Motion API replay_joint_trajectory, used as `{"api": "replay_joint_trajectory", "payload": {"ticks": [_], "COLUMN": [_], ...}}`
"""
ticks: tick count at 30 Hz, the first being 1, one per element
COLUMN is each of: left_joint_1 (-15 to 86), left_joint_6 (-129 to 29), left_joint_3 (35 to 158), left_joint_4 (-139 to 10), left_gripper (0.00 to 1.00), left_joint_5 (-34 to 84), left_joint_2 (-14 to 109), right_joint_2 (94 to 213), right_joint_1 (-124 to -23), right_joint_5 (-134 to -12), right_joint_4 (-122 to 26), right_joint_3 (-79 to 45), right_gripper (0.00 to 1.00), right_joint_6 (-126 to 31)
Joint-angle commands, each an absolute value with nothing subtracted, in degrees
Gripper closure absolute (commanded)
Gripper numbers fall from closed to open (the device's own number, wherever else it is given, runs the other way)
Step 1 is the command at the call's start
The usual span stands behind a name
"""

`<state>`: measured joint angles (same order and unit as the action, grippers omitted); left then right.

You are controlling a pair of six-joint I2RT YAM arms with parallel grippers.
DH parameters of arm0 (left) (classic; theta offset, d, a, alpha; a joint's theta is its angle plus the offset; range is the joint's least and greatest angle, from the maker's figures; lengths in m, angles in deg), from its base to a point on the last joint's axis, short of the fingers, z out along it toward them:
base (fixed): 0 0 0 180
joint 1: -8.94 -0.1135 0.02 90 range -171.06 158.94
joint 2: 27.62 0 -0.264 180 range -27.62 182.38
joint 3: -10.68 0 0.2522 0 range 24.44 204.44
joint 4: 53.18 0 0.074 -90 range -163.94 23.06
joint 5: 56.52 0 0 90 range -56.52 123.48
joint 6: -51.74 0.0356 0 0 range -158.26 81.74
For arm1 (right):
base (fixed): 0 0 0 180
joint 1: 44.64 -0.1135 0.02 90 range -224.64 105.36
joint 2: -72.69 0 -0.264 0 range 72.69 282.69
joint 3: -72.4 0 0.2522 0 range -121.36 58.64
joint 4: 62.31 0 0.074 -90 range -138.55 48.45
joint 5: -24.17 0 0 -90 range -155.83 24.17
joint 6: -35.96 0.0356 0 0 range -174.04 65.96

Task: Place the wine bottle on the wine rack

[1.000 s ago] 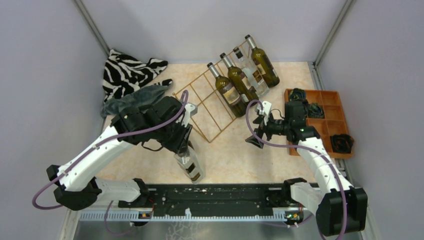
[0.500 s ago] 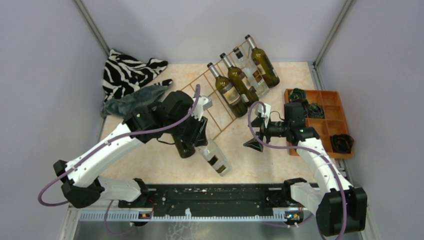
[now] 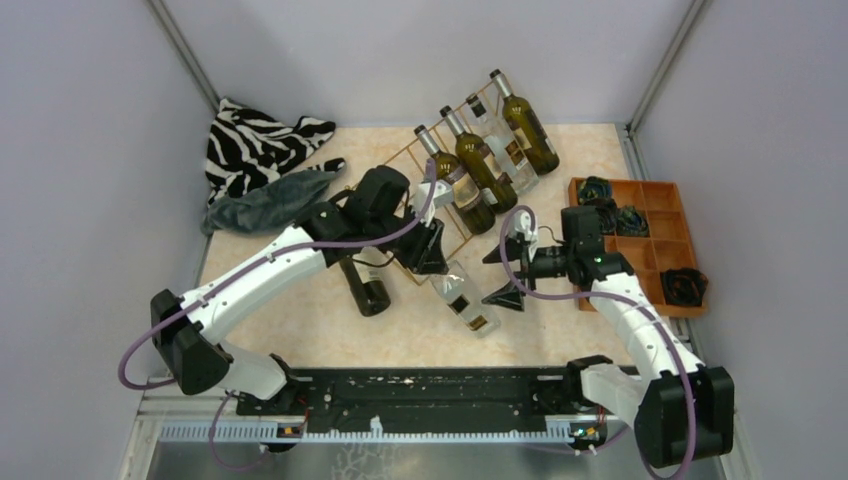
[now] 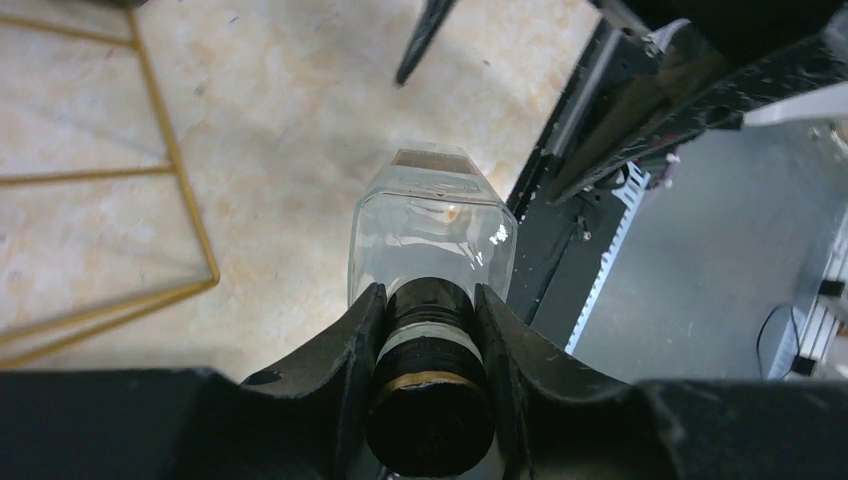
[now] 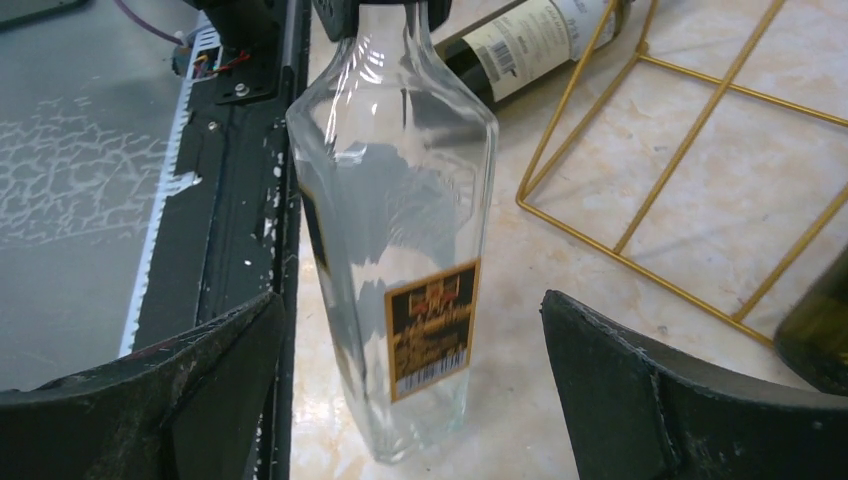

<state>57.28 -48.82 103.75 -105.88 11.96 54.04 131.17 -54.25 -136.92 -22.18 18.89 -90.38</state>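
My left gripper [image 3: 432,252] is shut on the black-capped neck of a clear wine bottle [image 3: 464,300] with a black and gold label, which slants down toward the table's front right. In the left wrist view my fingers [image 4: 352,340] clamp the neck [image 4: 430,345]. My right gripper [image 3: 503,276] is open, with its jaws pointing at the bottle's lower end but still short of it. In the right wrist view the bottle [image 5: 400,200] stands beyond the spread fingers [image 5: 205,370]. The gold wire wine rack [image 3: 405,185] stands behind and holds several bottles [image 3: 478,160].
A dark wine bottle [image 3: 364,287] lies on the table under my left arm, also in the right wrist view [image 5: 530,40]. An orange compartment tray [image 3: 655,255] is at the right. Zebra cloth [image 3: 255,140] and grey cloth [image 3: 265,200] lie back left. The black base rail [image 3: 430,390] runs along the front.
My left arm has swung the clear bottle right and away from the front edge, bringing it in front of the right gripper's fingers. The dark bottle on the table is now uncovered.
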Motion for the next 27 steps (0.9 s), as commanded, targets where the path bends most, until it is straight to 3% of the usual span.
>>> {"api": "replay_joint_trajectory", "payload": {"ticks": [1,10,23,27], "left_joint_1": [57.5,57.6,57.0,56.9], "left_joint_6": [-40.7,-28.9,-27.9,-28.1], "left_joint_3": [102.5,99.7,94.1,91.8], "left_joint_4": [-91.1,-85.5,-74.3,-72.6], "left_gripper": [1.00,1.00,1.00,1.00], "left_joint_5": [-1.5,-4.8,-9.5,-9.0], "left_joint_2": [51.8,51.5,50.0,49.3], "right_joint_2": [132.8,135.8,137.6,137.8], "right_joint_1": [-57.9,-64.7,-68.4,-68.4], "right_joint_5": [-138.6,-134.1,-129.0,-129.0], "right_joint_4": [-24.0,-24.8,-35.0,-36.4], "right_joint_3": [19.1,19.6,21.9,22.1], "right_gripper": [0.02,0.02,0.02,0.09], "right_joint_6": [-92.0,-93.1,-85.5,-84.3]}}
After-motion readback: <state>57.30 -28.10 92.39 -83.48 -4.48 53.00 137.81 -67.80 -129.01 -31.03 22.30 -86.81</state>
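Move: The clear wine bottle hangs aslant by its neck from the left fingers. Its middle is some 7 cm to the left hand's right, 7 cm back and 9 cm below, and from the open right hand about 5 cm left, 3 cm back and 5 cm below. The right gripper is roughly 11 cm right of the left hand, 4 cm back and 5 cm lower. From the right hand, the wine rack's near corner lies about 15 cm left, 4 cm back and 17 cm below; the nearest racked bottle is 23 cm ahead, 5 cm left and 10 cm lower. Still pinching the neck, the left hand carries the clear bottle about 4 cm to the right towards the right gripper and turns its wrist clockwise by some 25 degrees, tilting as well. The right hand comes to meet it, down about 5 cm and left 4 cm, slightly back too, bringing its wide-open fingers around the glass body; whether they touch can't be seen. ##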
